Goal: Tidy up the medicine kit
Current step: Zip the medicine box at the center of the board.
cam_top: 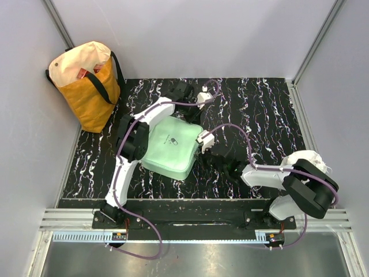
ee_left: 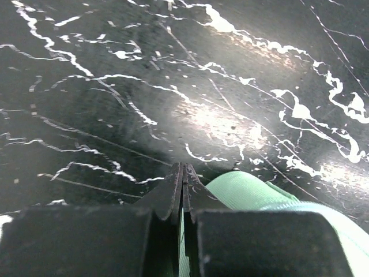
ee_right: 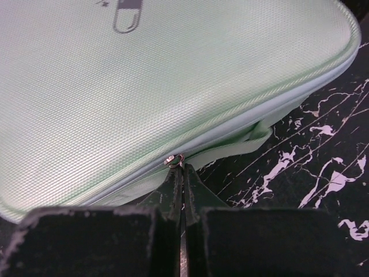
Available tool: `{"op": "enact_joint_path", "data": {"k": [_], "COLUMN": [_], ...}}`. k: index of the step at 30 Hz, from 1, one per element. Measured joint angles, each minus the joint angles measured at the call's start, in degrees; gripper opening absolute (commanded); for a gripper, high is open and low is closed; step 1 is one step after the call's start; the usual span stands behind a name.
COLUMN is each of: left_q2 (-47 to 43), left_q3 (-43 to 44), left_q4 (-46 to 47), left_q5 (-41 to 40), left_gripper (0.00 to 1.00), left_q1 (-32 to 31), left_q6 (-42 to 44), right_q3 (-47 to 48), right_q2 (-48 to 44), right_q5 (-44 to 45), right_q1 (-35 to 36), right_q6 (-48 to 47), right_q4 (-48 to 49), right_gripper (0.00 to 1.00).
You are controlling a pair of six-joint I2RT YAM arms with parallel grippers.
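Observation:
The medicine kit [cam_top: 170, 147], a mint-green zip case with a pill logo [ee_right: 127, 20] on its lid, lies closed on the black marbled table. My right gripper [ee_right: 183, 167] is at the case's right edge [cam_top: 199, 151], shut on the small metal zipper pull [ee_right: 176, 160]. A green strap [ee_right: 242, 144] hangs just beside it. At the case's far edge, my left gripper [ee_left: 183, 167] is shut. A thin green strip shows between its pads, and the strap's loop [ee_left: 248, 193] bulges out to their right.
A yellow-and-cream tote bag [cam_top: 89, 86] stands at the back left corner with items inside. Grey walls close in the table [cam_top: 259, 115] on three sides. A metal rail [cam_top: 190, 219] runs along the near edge.

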Motion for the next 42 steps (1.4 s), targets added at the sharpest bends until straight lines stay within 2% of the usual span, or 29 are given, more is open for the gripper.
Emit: {"op": "enact_joint_path", "data": {"k": [9, 14, 17, 20, 21, 22, 23, 25, 29, 32, 34, 36, 38, 42], "left_q2": [-0.48, -0.46, -0.87, -3.39, -4.61, -6.21, -7.39, -10.80, -19.85, -28.85, -37.64, -46.86, -57.27, -69.66], "left_q3": [-4.31, -5.09, -6.71, -11.28, -13.57, -16.41, -18.25, -23.26, -28.33, -29.49, -33.20, -41.18, -48.06, -65.81], "left_q4": [-2.51, -11.91, -11.91, -7.02, -4.22, -1.07, 0.92, 6.73, 13.86, 16.79, 19.63, 23.12, 25.86, 29.81], "left_q5": [1.84, 4.55, 5.90, 5.49, 4.94, 4.15, 3.50, 1.90, -3.89, -9.35, -12.70, -16.06, -18.14, -23.37], "left_gripper": [0.00, 0.00, 0.00, 0.05, 0.22, 0.27, 0.26, 0.36, 0.37, 0.38, 0.39, 0.39, 0.38, 0.35], "left_q1": [-2.45, -3.43, -4.24, -3.15, -2.60, -1.66, -0.74, 3.04, 11.78, 13.77, 11.93, 8.44, 2.10, -11.37], "left_q6": [2.97, 3.96, 2.82, -3.19, -6.54, -10.99, -13.99, -22.75, -35.17, -39.58, -41.70, -43.87, -45.97, -53.09], "right_q3": [3.78, 4.42, 4.42, 4.28, 3.96, 3.23, 2.16, -0.17, -2.47, -2.69, -2.78, -2.80, -3.04, -3.58], "right_q2": [4.15, 5.66, 5.73, 5.57, 5.22, 4.39, 3.15, 0.13, -3.74, -5.42, -7.04, -8.59, -9.84, -10.78], "right_q5": [2.67, 5.90, 5.29, 4.87, 4.83, 5.09, 5.84, 8.11, 17.49, 24.83, 28.76, 30.12, 30.64, 33.92], "right_q1": [-1.70, -4.28, -5.05, -5.44, -5.55, -5.73, -6.03, -6.82, -8.02, -8.33, -8.39, -8.46, -7.48, -1.03], "right_q6": [-1.73, -1.90, -1.99, -1.86, -1.73, -1.44, -1.03, 0.44, 6.86, 13.79, 18.97, 23.96, 28.55, 35.32], "right_q4": [-1.29, 0.83, 0.81, 0.94, 1.11, 1.29, 1.27, 1.16, -1.90, -5.86, -9.33, -12.72, -15.54, -18.82], "right_gripper": [0.00, 0.00, 0.00, 0.00, 0.00, 0.00, 0.00, 0.00, 0.00, 0.00, 0.00, 0.00, 0.00, 0.00]}}
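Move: The right hand already holds the zip pull, partway along the medicine box's right side. From it, the box's far right corner lies about 10 cm ahead and 2 cm left, a little lower; the box's middle is some 9 cm left, 3 cm ahead and 4 cm below. From the shut left hand, that corner is roughly 5 cm back, level sideways; the zip pull is about 17 cm back and 1 cm left. Forward about 5 cm along the box's right side goes the right hand, its grip kept on the zip pull, as the shut left hand pushes the far edge back some 10 cm. The right then draws the pull some 11 cm right, turning about 45 degrees clockwise, and eases back; the left opens partly, rises clear, and swings back over the lid. ##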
